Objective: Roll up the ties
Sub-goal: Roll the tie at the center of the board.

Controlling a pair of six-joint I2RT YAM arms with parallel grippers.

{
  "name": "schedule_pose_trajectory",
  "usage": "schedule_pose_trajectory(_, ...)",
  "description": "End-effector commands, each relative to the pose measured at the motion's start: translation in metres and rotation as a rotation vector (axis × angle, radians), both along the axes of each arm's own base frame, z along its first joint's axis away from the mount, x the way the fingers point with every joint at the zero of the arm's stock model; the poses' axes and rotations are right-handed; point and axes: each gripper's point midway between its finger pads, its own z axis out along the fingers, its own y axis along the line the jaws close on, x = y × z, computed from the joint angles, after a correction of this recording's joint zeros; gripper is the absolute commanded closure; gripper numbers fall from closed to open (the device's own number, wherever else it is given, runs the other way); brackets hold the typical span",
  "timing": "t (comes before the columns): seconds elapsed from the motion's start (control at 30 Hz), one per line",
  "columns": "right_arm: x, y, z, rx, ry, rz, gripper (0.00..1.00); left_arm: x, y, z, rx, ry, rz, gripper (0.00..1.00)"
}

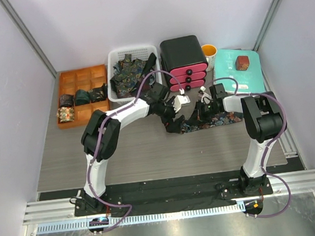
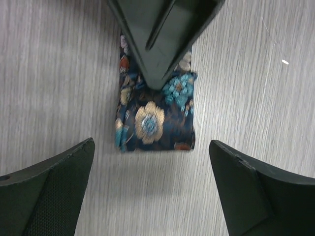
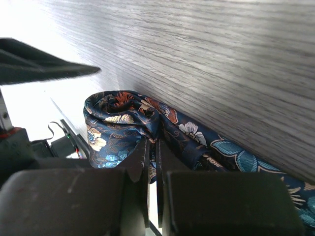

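A dark blue floral tie point(image 1: 217, 121) lies across the table's middle, its left end wound into a small roll point(image 3: 115, 125). My right gripper point(image 3: 153, 145) is shut, pinching a fold of this tie right beside the roll. In the left wrist view the roll point(image 2: 153, 120) lies flat on the wood with the right gripper's fingers point(image 2: 160, 46) pressing down on its far side. My left gripper point(image 2: 151, 147) stands wide open just short of the roll, nothing between its fingers point(image 2: 54, 189). From above, both grippers meet at the tie's left end point(image 1: 176, 121).
A white basket point(image 1: 112, 60) of loose ties stands at the back. Left of it an orange divided tray point(image 1: 82, 75) holds several rolled ties. A black drawer unit with pink fronts point(image 1: 184, 61), an orange cup point(image 1: 209, 50) and a teal board point(image 1: 228, 68) bearing a red-brown box point(image 1: 243, 62) line the back right.
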Motion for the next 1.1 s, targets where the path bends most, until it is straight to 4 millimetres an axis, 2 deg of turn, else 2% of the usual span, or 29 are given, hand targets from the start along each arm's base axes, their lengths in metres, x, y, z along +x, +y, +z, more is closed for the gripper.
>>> schedule_pose_trajectory(0.0, -0.016, -0.019, -0.055, -0.229, 0.066, -0.086, 0.99, 0.006, -0.012, -0.001, -0.021, -0.012, 0.06, 0.04)
schedule_pose_trajectory(0.1, -0.014, -0.009, -0.054, -0.202, 0.066, -0.125, 0.99, 0.002, -0.01, -0.013, 0.016, 0.0, 0.064, 0.12)
schedule_pose_trajectory(0.23, -0.017, 0.017, -0.05, -0.159, 0.049, -0.131, 0.99, -0.001, -0.004, -0.023, 0.052, -0.025, 0.044, 0.26)
schedule_pose_trajectory(0.3, -0.015, 0.023, -0.049, -0.137, 0.033, -0.149, 0.99, -0.007, 0.006, -0.03, 0.1, -0.031, 0.027, 0.42)
schedule_pose_trajectory(0.33, -0.015, 0.025, -0.048, -0.124, 0.052, -0.173, 0.98, -0.011, 0.009, -0.033, 0.118, -0.032, 0.013, 0.54)
schedule_pose_trajectory(0.43, -0.014, 0.026, -0.042, -0.113, 0.039, -0.173, 0.98, -0.02, 0.025, -0.039, 0.183, -0.03, -0.034, 0.65)
schedule_pose_trajectory(0.5, -0.013, 0.027, -0.037, -0.102, 0.03, -0.163, 0.96, -0.021, 0.033, -0.043, 0.213, -0.058, -0.065, 0.67)
schedule_pose_trajectory(0.53, -0.013, 0.028, -0.035, -0.097, 0.027, -0.15, 0.86, -0.026, 0.038, -0.045, 0.231, -0.058, -0.081, 0.69)
schedule_pose_trajectory(0.6, -0.012, 0.032, -0.026, -0.075, 0.032, -0.116, 0.77, -0.025, 0.044, -0.049, 0.263, -0.078, -0.096, 0.7)
schedule_pose_trajectory(0.63, -0.012, 0.032, -0.019, -0.069, 0.03, -0.109, 0.69, -0.027, 0.048, -0.051, 0.281, -0.075, -0.108, 0.72)
schedule_pose_trajectory(0.73, -0.007, 0.028, 0.005, -0.029, 0.017, -0.085, 0.59, -0.026, 0.05, -0.056, 0.322, -0.102, -0.128, 0.71)
schedule_pose_trajectory(0.9, -0.01, 0.036, 0.037, 0.076, 0.028, -0.059, 0.5, -0.028, 0.049, -0.065, 0.37, -0.112, -0.151, 0.71)
schedule_pose_trajectory(1.0, -0.012, 0.045, 0.039, 0.118, 0.046, -0.063, 0.41, -0.028, 0.047, -0.068, 0.378, -0.111, -0.155, 0.7)
schedule_pose_trajectory(1.07, -0.015, 0.051, 0.039, 0.143, 0.048, -0.054, 0.4, -0.024, 0.048, -0.07, 0.39, -0.115, -0.149, 0.7)
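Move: The rolled end of the tie lies about 3 cm to the right of my open left hand and some 3 cm below it. It also sits roughly 3 cm to the left of my shut right fingertips, at their height. From my left hand, the white basket stands about 20 cm ahead and 14 cm to the left, and the black-and-pink drawer box about 20 cm ahead and 4 cm to the right. With my right fingers shut and still on the tie beside the roll, I push about 5 cm to the left, low along the board, towards my left hand. Meanwhile I lower the open left hand nearly 3 cm over the roll, close on it and then tilt that wrist some 15 degrees. With the roll pinched, my right fingers open and rise about 2.5 cm, easing slightly right. ##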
